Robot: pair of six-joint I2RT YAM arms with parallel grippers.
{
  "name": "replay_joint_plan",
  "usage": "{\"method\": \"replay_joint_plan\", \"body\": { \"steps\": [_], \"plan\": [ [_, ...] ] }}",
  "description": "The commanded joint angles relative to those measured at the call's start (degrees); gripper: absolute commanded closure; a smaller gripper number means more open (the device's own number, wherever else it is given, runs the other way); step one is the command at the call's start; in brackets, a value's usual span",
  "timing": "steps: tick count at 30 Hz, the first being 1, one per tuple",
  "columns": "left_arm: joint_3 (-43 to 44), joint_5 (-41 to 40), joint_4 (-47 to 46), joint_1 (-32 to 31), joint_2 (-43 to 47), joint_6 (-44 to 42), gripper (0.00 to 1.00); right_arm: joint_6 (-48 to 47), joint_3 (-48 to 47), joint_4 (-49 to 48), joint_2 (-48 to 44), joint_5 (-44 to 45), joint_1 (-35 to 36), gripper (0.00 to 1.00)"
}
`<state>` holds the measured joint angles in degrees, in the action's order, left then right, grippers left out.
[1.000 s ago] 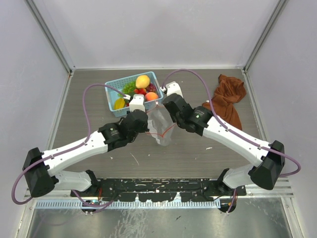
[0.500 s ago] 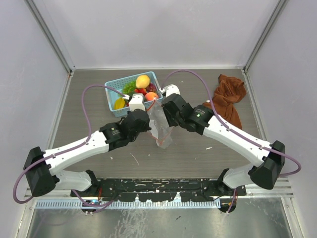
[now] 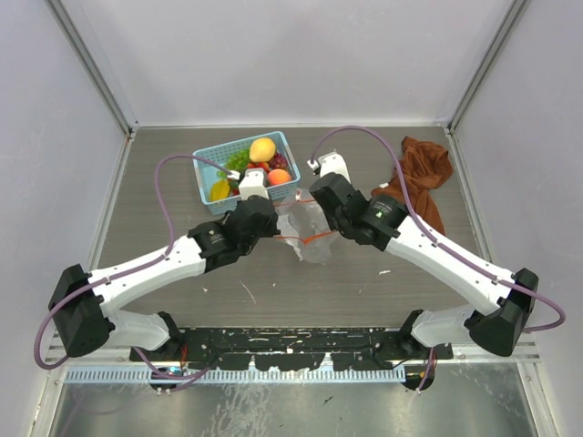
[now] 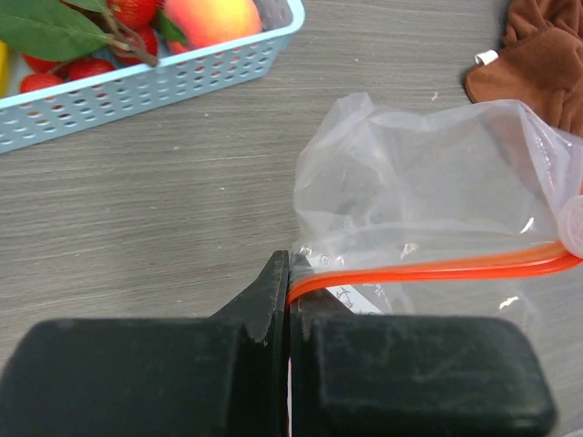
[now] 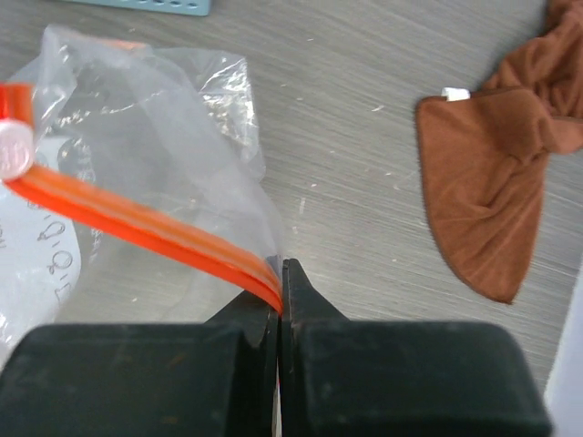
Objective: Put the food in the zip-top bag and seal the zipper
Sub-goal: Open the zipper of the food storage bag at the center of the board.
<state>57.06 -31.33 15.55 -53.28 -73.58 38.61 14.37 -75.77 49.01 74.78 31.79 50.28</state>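
The clear zip-top bag (image 3: 308, 244) lies empty and stretched between both grippers. Its red-orange zipper (image 3: 303, 238) runs in a sagging V from left to right. My left gripper (image 3: 277, 237) is shut on the zipper's left end (image 4: 314, 280), jaws pressed together (image 4: 290, 273). My right gripper (image 3: 332, 234) is shut on the other end of the zipper (image 5: 137, 225), jaws meeting at the strip (image 5: 281, 275). The food sits in the light-blue basket (image 3: 202, 178) behind the bag: a yellow-orange peach (image 3: 262, 148), an orange-red peach (image 3: 279, 177), strawberries (image 3: 259, 167), green grapes (image 3: 239, 161) and a yellow piece (image 3: 219, 189).
A rust-brown cloth (image 3: 419, 180) lies crumpled at the right, close behind my right arm, and shows as the cloth (image 5: 492, 173) in the right wrist view. The basket's wall (image 4: 137, 86) stands just beyond the left gripper. Grey walls enclose the table on three sides.
The right gripper shifted right and closed on the zipper. The bag, which was hanging lengthwise between the grippers, is now pulled out sideways with the strip still sagging.
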Motion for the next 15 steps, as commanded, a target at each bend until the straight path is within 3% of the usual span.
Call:
{"method": "replay_joint_plan", "body": {
  "steps": [1,5,10,15],
  "plan": [
    [0.7,3.2,-3.5,1.2,-2.7,0.0,1.00,-3.1,0.2,-0.9,-2.4,10.4,-3.1,1.00],
    [3.3,6.8,-4.5,1.2,-5.5,-1.7,1.00,-7.6,1.5,-6.3,-2.5,11.1,-4.6,1.00],
    [4.8,9.7,-6.6,1.2,-7.7,-2.3,0.92,-9.6,2.8,-11.4,-1.0,7.3,-4.6,1.00],
    [4.2,11.6,-7.2,1.2,-7.9,-1.9,0.74,-8.4,5.4,-13.4,0.6,6.8,-4.7,1.00]
  ]
}}
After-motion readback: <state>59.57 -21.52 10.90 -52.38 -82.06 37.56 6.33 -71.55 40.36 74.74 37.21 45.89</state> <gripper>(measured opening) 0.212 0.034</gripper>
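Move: The bag's mouth hangs open between my two hands, a side of its rim still pinched in each; its middle is about 6 cm right of my left fingers and 6 cm left of my right ones, level ahead and barely lower. The zipper slider sits at the rim's far side, about 3 cm ahead of and 7 cm right of my left hand. From that hand the food basket is some 17 cm ahead, 6 left and 15 down; from my right hand the brown cloth is about 11 cm ahead, 22 right and well below. I swing my left hand about 4.5 cm right and some 2.5 down towards the bag's mouth, turning slightly clockwise, then start parting its fingers so the orange rim is no longer pinched but lies slack between them, nearer the right finger. Meanwhile my right hand keeps its pinch and draws its side of the rim right and forward, about 3 cm each way, tipping its fingers up a little. ##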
